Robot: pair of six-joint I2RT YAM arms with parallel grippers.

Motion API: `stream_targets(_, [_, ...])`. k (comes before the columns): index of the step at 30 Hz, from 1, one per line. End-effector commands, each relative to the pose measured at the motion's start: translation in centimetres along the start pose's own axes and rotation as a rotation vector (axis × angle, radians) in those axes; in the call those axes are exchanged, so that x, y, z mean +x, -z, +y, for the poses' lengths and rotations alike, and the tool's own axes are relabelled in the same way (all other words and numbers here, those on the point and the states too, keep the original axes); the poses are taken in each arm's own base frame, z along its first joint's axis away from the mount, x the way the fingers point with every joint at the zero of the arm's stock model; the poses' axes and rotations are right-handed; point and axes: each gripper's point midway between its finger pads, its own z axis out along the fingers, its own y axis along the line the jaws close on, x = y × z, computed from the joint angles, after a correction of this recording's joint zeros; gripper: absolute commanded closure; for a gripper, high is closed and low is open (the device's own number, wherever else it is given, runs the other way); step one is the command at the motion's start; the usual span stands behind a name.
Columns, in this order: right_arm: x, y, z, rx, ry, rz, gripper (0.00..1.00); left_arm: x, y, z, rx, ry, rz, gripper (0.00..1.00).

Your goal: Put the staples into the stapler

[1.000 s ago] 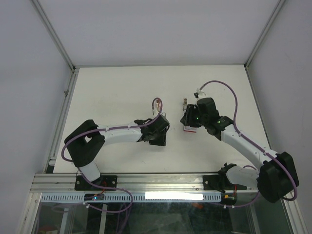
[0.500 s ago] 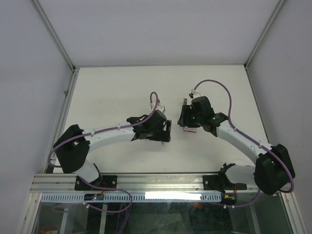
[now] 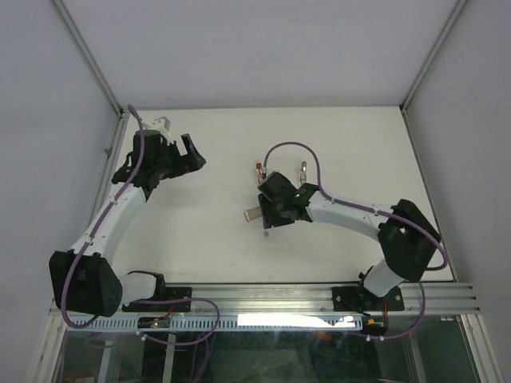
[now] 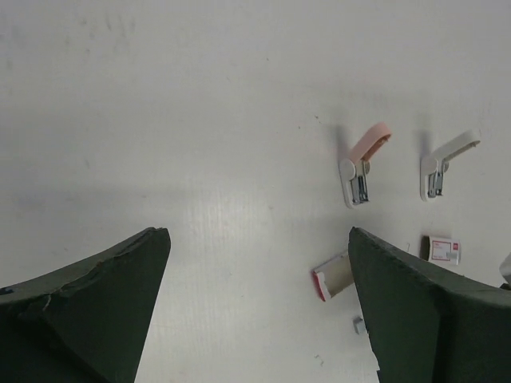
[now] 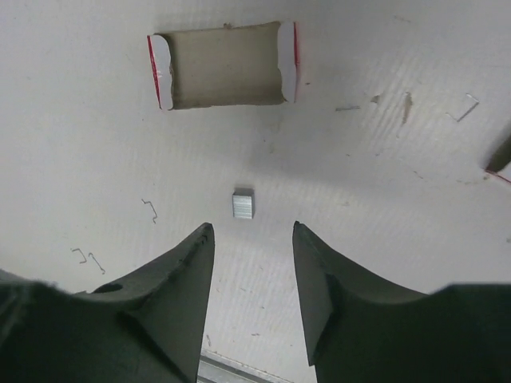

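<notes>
The staples box (image 4: 441, 249), white with a red mark, lies flat below the white stapler (image 4: 447, 159); the top view hides it under my right arm. A pink stapler (image 4: 363, 163) lies left of the white one, also pink stapler (image 3: 260, 169) and white stapler (image 3: 303, 170). A small silver staple block (image 5: 243, 204) rests on the table just ahead of my right gripper (image 5: 251, 231), which is open and empty. My left gripper (image 4: 257, 231) is wide open over bare table, far to the left, left gripper (image 3: 190, 155).
An empty brown cardboard sleeve (image 5: 223, 64) with red ends lies beyond the staple block, also sleeve (image 3: 252, 214). Loose single staples (image 5: 149, 209) are scattered on the white table (image 3: 207, 239). Metal frame rails border the table's left side and near edge.
My left arm swung from the table's middle to the far left and its gripper opened wide. My right gripper moved left, off the staples box, to above the sleeve and staple block.
</notes>
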Motion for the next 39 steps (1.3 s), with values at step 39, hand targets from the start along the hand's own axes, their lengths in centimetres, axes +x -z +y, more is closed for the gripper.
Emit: stream_targets(39, [0.7, -4.2, 2.5, 0.224, 0.049, 0.080, 0.74, -2.5, 4.7, 0.4, 0.046, -0.094, -0.163, 0.01])
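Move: The small block of staples lies about 5 cm below the right hand, some 2 cm to its left and 1 cm back. The open empty tray is about 6 cm farther out and 3 cm left of the staples; the red-labelled box lies some 11 cm right of the hand and 5 cm ahead. From the left hand, the staples are roughly 20 cm right, 14 cm back and 16 cm down. Right hand sinks about 5 cm, straightening downward, fingers narrowing astride the staples; left hand eases up and left. ##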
